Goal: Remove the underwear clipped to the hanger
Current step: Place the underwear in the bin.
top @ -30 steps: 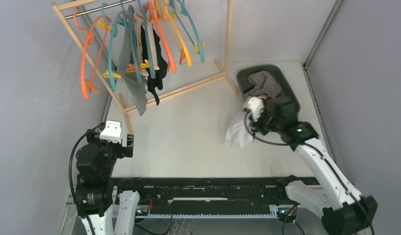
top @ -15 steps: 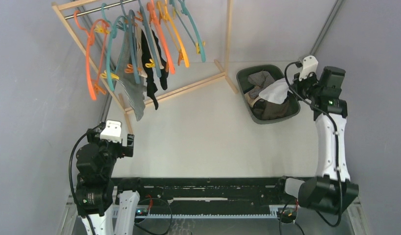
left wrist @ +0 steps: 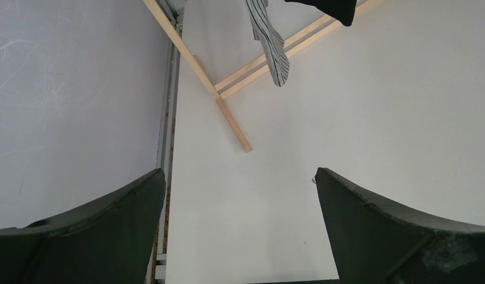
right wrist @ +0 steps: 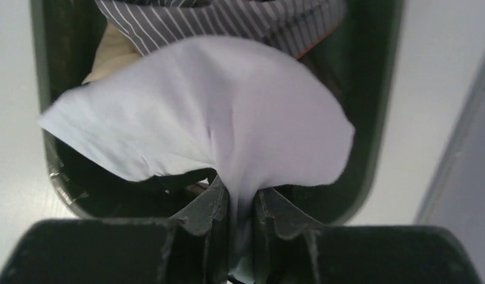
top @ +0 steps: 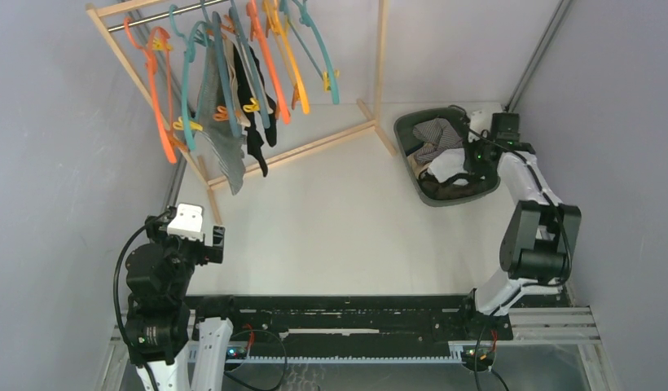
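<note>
My right gripper is shut on a fold of white underwear, which billows over the dark green bin. From above, that gripper sits over the bin at the back right, the white underwear draped inside. A grey striped piece of underwear and a black one hang clipped to hangers on the wooden rack. My left gripper is open and holds nothing, raised near the left edge; the striped underwear's tip hangs ahead of it.
Orange, teal and yellow hangers crowd the rack's rail. The rack's wooden foot lies on the table ahead of my left gripper. A striped cloth and dark clothes lie in the bin. Grey walls close in both sides.
My right arm swung from the table's middle back to the bin with the white underwear and lowered it inside. The hangers swayed slightly. My left arm stayed still.
</note>
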Available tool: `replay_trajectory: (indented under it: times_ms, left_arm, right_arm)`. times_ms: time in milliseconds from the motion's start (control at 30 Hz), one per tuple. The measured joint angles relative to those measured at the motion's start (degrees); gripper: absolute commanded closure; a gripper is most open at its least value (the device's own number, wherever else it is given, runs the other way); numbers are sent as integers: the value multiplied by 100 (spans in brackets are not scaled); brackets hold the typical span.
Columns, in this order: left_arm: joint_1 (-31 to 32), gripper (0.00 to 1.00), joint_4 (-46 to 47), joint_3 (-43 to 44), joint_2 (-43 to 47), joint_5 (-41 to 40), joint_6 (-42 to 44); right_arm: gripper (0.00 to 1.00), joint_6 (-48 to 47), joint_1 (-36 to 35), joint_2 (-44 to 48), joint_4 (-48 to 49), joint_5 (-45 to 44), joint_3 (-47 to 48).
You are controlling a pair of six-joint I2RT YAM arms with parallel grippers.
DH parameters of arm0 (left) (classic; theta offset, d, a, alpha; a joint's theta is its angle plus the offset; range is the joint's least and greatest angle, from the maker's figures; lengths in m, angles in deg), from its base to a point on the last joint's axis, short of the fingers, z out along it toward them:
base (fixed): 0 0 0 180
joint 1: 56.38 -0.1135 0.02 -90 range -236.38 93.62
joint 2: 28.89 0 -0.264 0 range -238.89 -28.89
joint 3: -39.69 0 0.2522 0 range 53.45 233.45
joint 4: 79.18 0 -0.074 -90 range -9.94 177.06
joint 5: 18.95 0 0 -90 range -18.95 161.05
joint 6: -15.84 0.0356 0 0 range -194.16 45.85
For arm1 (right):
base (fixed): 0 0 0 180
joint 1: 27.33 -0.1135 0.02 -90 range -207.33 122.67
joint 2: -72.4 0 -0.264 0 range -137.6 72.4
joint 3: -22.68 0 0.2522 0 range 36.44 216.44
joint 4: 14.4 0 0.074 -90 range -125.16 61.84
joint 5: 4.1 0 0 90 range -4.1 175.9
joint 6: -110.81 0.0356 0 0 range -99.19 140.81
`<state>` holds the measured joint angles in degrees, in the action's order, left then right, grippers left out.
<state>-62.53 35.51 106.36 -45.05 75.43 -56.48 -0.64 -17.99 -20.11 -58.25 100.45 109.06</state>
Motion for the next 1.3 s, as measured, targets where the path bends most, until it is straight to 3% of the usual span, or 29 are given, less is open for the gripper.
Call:
replay_trajectory:
  times_ms: [200,300,467,600,1067,1300]
  left_arm:
    - [0,0,0,0,11,57,7]
    - [0,0,0,0,11,61,7]
    - [0,0,-4,11,9,90,4]
    - [0,0,-26,105,-44,247,-15]
    - [-4,2,-50,1556,-1001,796,-435]
    - [-4,3,-120,2830,-2085,826,-667]
  right_arm:
    - [68,-42,-264,-798,-48,-293,2]
    - [54,-63,-302,-935,-184,-358,57]
    - [21,-138,-221,-879,-354,-400,197]
    - [6,-197,-192,-507,-494,-422,197]
    - [5,-46,-907,1543,-1047,-13,273]
    - [6,190,-1751,2806,-1086,586,-778]
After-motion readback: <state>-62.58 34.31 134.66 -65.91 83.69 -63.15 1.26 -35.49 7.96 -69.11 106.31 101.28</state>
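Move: The right hand, pinching the white underwear, is over the bin, whose middle lies about 5 cm ahead, 6 cm left and 7 cm below. In the bin, striped cloth lies 10 cm ahead, 7 cm left; beige cloth 4 cm ahead, 13 cm left. From the left hand, the nearest orange hanger is roughly 25 cm ahead, 3 cm left, 20 cm up, and the bin 28 cm ahead, 72 cm right, 21 cm down. Right hand dips 6 cm, opens, releasing the underwear, then rises and withdraws back-left; left hand rises 13 cm. ##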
